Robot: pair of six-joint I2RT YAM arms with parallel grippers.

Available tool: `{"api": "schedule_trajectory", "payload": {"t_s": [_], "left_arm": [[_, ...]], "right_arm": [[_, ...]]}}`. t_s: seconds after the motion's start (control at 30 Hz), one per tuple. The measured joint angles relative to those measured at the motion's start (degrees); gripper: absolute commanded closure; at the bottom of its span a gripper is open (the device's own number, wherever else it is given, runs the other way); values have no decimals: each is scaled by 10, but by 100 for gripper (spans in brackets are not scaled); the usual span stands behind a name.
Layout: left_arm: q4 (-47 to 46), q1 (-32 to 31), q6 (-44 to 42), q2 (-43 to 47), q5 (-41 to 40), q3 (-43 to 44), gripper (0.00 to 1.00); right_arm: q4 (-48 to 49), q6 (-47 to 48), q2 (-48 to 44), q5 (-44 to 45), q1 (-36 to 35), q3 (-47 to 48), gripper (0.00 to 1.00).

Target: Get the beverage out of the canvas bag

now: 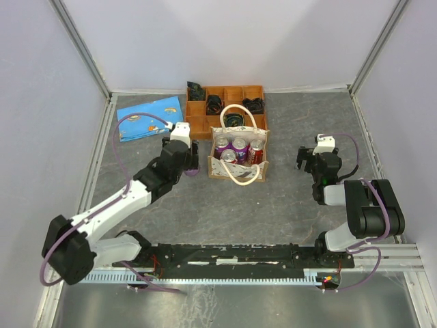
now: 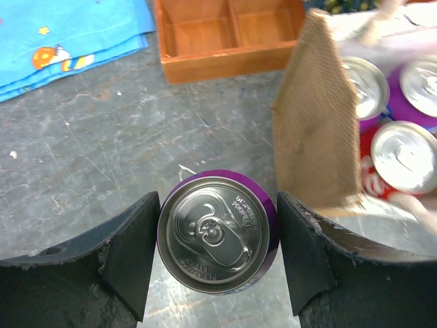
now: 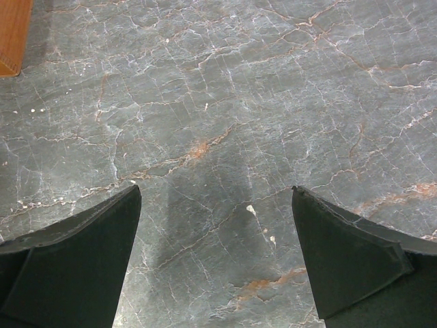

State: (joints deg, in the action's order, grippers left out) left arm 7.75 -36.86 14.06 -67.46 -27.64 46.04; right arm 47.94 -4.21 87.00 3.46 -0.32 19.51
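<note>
The cream canvas bag (image 1: 237,169) stands upright at the table's middle, its loop handles up, with several purple and red cans (image 1: 240,146) inside. Its side wall (image 2: 315,109) and three can tops (image 2: 405,156) show in the left wrist view. My left gripper (image 1: 190,168) is just left of the bag, outside it. Its fingers (image 2: 130,253) press both sides of a purple beverage can (image 2: 217,232), seen from above over the bare table. My right gripper (image 1: 308,156) is open and empty over the table right of the bag, as the right wrist view (image 3: 217,205) also shows.
An orange-brown compartmented wooden tray (image 1: 199,108) holding small dark items sits right behind the bag, and its front edge (image 2: 225,63) is close in the left wrist view. A blue patterned cloth (image 1: 147,117) lies at the back left. Enclosure walls ring the table.
</note>
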Motion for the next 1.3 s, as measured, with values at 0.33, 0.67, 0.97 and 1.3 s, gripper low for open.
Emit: {"api": "schedule_trajectory", "payload": {"t_s": [0.33, 0.67, 0.97, 1.3], "left_arm": [[0, -124, 5, 97, 82, -65, 97], [-47, -247, -17, 7, 149, -78, 97], [-93, -314, -72, -120, 146, -15, 97], [-140, -321, -97, -167, 141, 6, 78]], "right_arm": [[0, 0, 0, 0, 0, 0, 1], [0, 0, 0, 0, 0, 1, 1], [0, 0, 0, 0, 0, 1, 1], [0, 0, 0, 0, 0, 1, 1]]}}
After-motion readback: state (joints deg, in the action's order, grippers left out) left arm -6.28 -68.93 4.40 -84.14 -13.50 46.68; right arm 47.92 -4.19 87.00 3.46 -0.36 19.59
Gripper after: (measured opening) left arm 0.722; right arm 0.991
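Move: The left hand already holds the purple can and is taking it to the bare table in front of the bag, about 22 cm to its right, 14 cm back and some 17 cm below. The canvas bag's middle is roughly 18 cm to its right, 6 cm ahead and 10 cm down; the bag's front handle sags about 20 cm right and 4 cm back, some 5 cm down. From the right hand that bare spot is about 27 cm left, 20 cm back and 5 cm down. Still pinching the purple can by its upper end, the left hand swings it back and to the right around the bag's near left corner, about 15 cm back and 22 cm right. It dips some 6 cm on the way, then finishes level and purely rightward, slowing, while the wrist turns about 50 degrees clockwise; the fingers keep their hold. ##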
